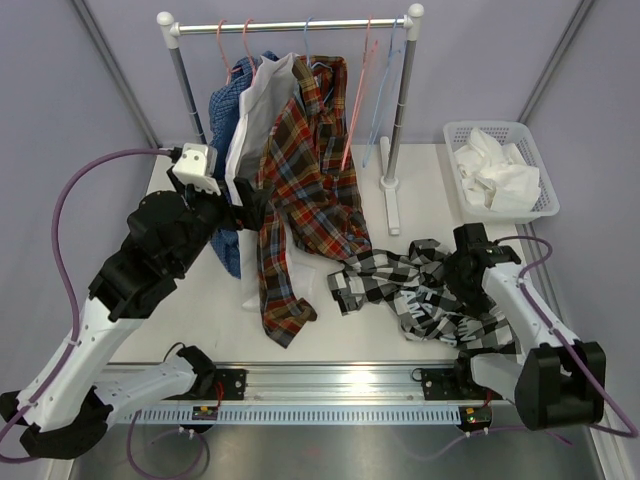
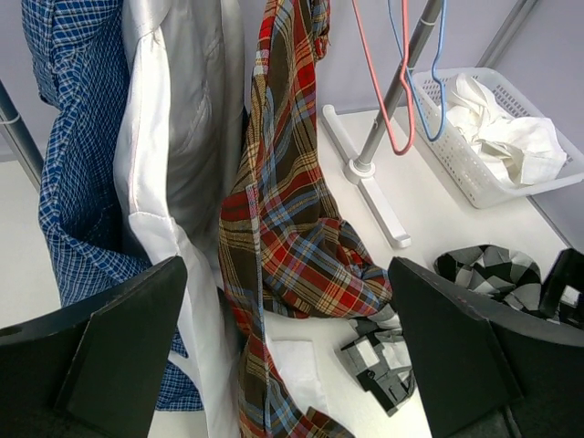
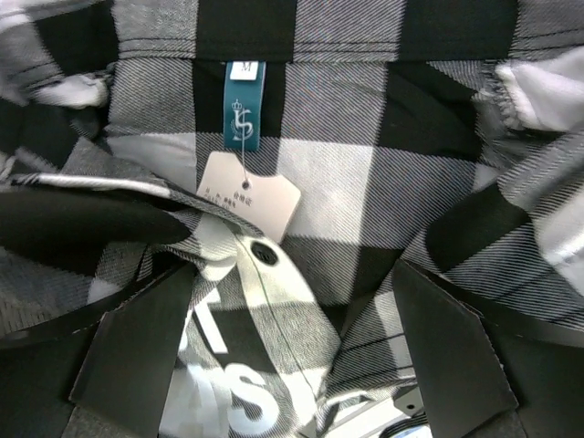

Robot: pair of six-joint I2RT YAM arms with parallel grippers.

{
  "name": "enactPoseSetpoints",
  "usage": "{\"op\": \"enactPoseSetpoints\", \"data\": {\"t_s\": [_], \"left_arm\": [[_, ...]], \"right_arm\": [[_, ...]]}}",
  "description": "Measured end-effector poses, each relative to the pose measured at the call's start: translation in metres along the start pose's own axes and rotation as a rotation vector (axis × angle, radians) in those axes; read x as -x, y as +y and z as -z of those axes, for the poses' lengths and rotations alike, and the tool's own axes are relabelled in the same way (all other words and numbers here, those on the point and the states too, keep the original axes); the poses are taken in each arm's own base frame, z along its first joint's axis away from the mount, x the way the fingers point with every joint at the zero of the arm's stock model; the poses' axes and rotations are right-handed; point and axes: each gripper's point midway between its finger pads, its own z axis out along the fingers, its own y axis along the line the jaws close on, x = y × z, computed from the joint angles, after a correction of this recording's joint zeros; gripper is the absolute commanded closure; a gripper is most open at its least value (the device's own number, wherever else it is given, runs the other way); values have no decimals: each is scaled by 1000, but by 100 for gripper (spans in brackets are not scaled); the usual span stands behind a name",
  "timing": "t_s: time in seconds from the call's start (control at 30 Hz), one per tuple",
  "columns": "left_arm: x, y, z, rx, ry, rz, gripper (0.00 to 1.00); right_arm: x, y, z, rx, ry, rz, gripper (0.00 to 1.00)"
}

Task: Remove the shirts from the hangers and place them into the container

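On the rack hang a blue checked shirt, a white shirt and a red-orange plaid shirt, whose tail trails onto the table. A pink hanger and a light blue hanger hang bare. A black-and-white checked shirt lies crumpled on the table. My right gripper is open right over its collar and tags, with fabric lying loose beneath the fingers. My left gripper is open, facing the hanging shirts and touching none. The container at the right holds a white shirt.
The rack's pole and flat foot stand between the hanging shirts and the basket. A small white patch lies on the table under the plaid shirt. The arms' rail runs along the near edge.
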Motion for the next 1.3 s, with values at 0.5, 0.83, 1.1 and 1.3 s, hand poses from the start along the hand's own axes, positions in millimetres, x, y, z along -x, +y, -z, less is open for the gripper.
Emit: {"op": "enactPoseSetpoints", "data": {"t_s": [0.5, 0.83, 1.1, 1.3], "left_arm": [[2, 1, 3, -1, -10, -2, 1], [2, 3, 3, 8, -12, -17, 1], [2, 3, 3, 8, -11, -21, 1], [2, 3, 3, 8, -11, -20, 1]], "right_arm": [[-18, 40, -57, -13, 180, 47, 97], [76, 95, 17, 149, -103, 84, 100], [259, 141, 275, 535, -739, -78, 100], [335, 124, 368, 662, -1014, -216, 100]]}}
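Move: The black-and-white checked shirt lies crumpled under the right hand, its collar about 4 cm ahead, 2 cm to the left and 6 cm below the open fingers. The white container stands roughly 27 cm ahead and 8 cm to the right. The hem of the red plaid shirt hangs down to the table some 27 cm left and 9 cm ahead. From the left hand, that collar is about 41 cm to the right, 2 cm back and 40 cm below. The right hand's fingers pinch the checked shirt by the collar area: the hand sinks about 5 cm into the cloth, edges forward and slightly left, and shuts. Then it sweeps the shirt up fast, some 50 cm, going forward and to the right as well, while the wrist tips up by about 70 degrees until the fingers point nearly level outward. ##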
